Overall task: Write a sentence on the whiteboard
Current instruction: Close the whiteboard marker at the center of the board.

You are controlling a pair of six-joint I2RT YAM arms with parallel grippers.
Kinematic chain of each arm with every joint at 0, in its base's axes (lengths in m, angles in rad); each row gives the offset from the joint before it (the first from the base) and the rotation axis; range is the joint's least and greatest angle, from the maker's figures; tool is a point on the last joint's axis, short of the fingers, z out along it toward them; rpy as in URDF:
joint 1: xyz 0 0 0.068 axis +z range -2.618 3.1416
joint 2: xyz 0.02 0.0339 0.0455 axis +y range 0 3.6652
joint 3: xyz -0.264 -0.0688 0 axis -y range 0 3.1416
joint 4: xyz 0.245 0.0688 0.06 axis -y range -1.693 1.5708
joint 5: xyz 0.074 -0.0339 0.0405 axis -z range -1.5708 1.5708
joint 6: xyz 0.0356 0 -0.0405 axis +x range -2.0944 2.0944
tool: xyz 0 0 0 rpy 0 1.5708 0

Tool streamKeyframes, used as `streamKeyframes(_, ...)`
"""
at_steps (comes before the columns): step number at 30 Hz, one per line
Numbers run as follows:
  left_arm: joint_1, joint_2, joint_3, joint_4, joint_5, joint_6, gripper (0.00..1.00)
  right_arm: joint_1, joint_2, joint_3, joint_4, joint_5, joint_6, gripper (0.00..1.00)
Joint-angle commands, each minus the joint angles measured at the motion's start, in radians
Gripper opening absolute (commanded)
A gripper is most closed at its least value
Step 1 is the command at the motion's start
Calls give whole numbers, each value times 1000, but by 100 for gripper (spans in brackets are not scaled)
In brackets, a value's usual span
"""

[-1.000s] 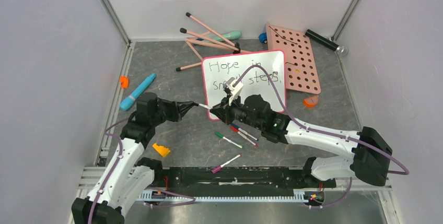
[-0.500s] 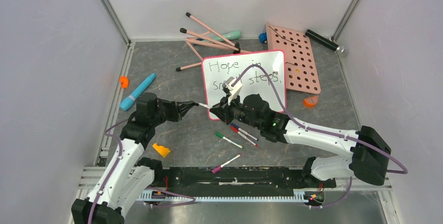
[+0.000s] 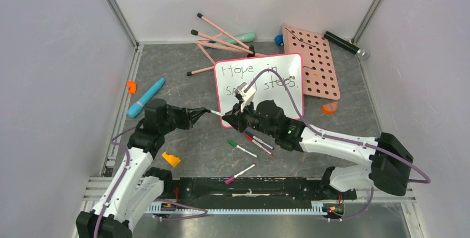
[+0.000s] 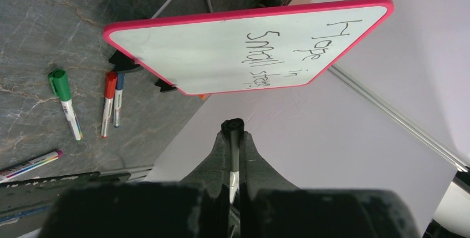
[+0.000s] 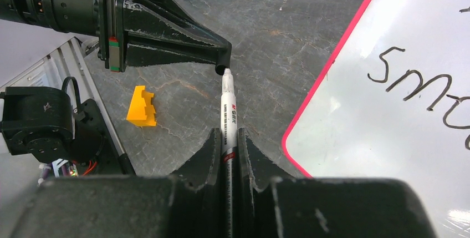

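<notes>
The whiteboard stands tilted on black clips at the middle of the floor. The sentence runs over it in two black handwritten lines; the right wrist view catches only the start of the lower line. In front of its near left corner, a white marker spans between both grippers. My right gripper is shut on the barrel. My left gripper is shut on the black cap at the marker's other end.
Green, red and blue and pink-tipped markers lie in front of the whiteboard. An orange block and blue tube lie left. The pink pegboard, pink sticks and a black torch are behind.
The right arm has crept slightly to the left. Both grippers stay shut on the marker between them, and nothing else has moved.
</notes>
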Motion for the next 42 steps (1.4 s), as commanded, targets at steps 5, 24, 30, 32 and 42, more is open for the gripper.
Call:
streamKeyframes(5,-3,-11,-7,33,34,-49,2,7,34,56,31,-11,-1,0)
streamKeyframes(24,-4,23,20,16,-37,-43,2,41,144,146,-29,63,12,0)
streamKeyframes(30,-6,38,22,3,-84,-44,2,67,190,208,-67,109,11,0)
streamKeyframes(32,-6,47,28,-10,-107,-40,2,78,214,242,-94,132,8,0)
streamKeyframes(42,-6,92,40,-12,-148,-31,2,121,302,346,-165,179,8,0)
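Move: The right hand grips the open marker, with the black cap about 7 cm to its left, 3 cm ahead and 2 cm lower. The whiteboard's middle is some 13 cm right, 15 cm ahead and 12 cm below this hand; the green marker about 7 cm right, 7 cm back and 19 cm down. From the left hand, which pinches that cap, the open marker's middle is about 8 cm right, 3 cm back and 2 cm higher. Leftward and down, with a little forward, the right hand carries the marker about 6 cm, its fingers dipping some 10 degrees, nib kept at the cap's mouth. The left hand travels the same way, about 6 cm but mostly down, its fingers dipping and swinging counter-clockwise. Both grips hold, the right closing in sideways by about 1 cm. ##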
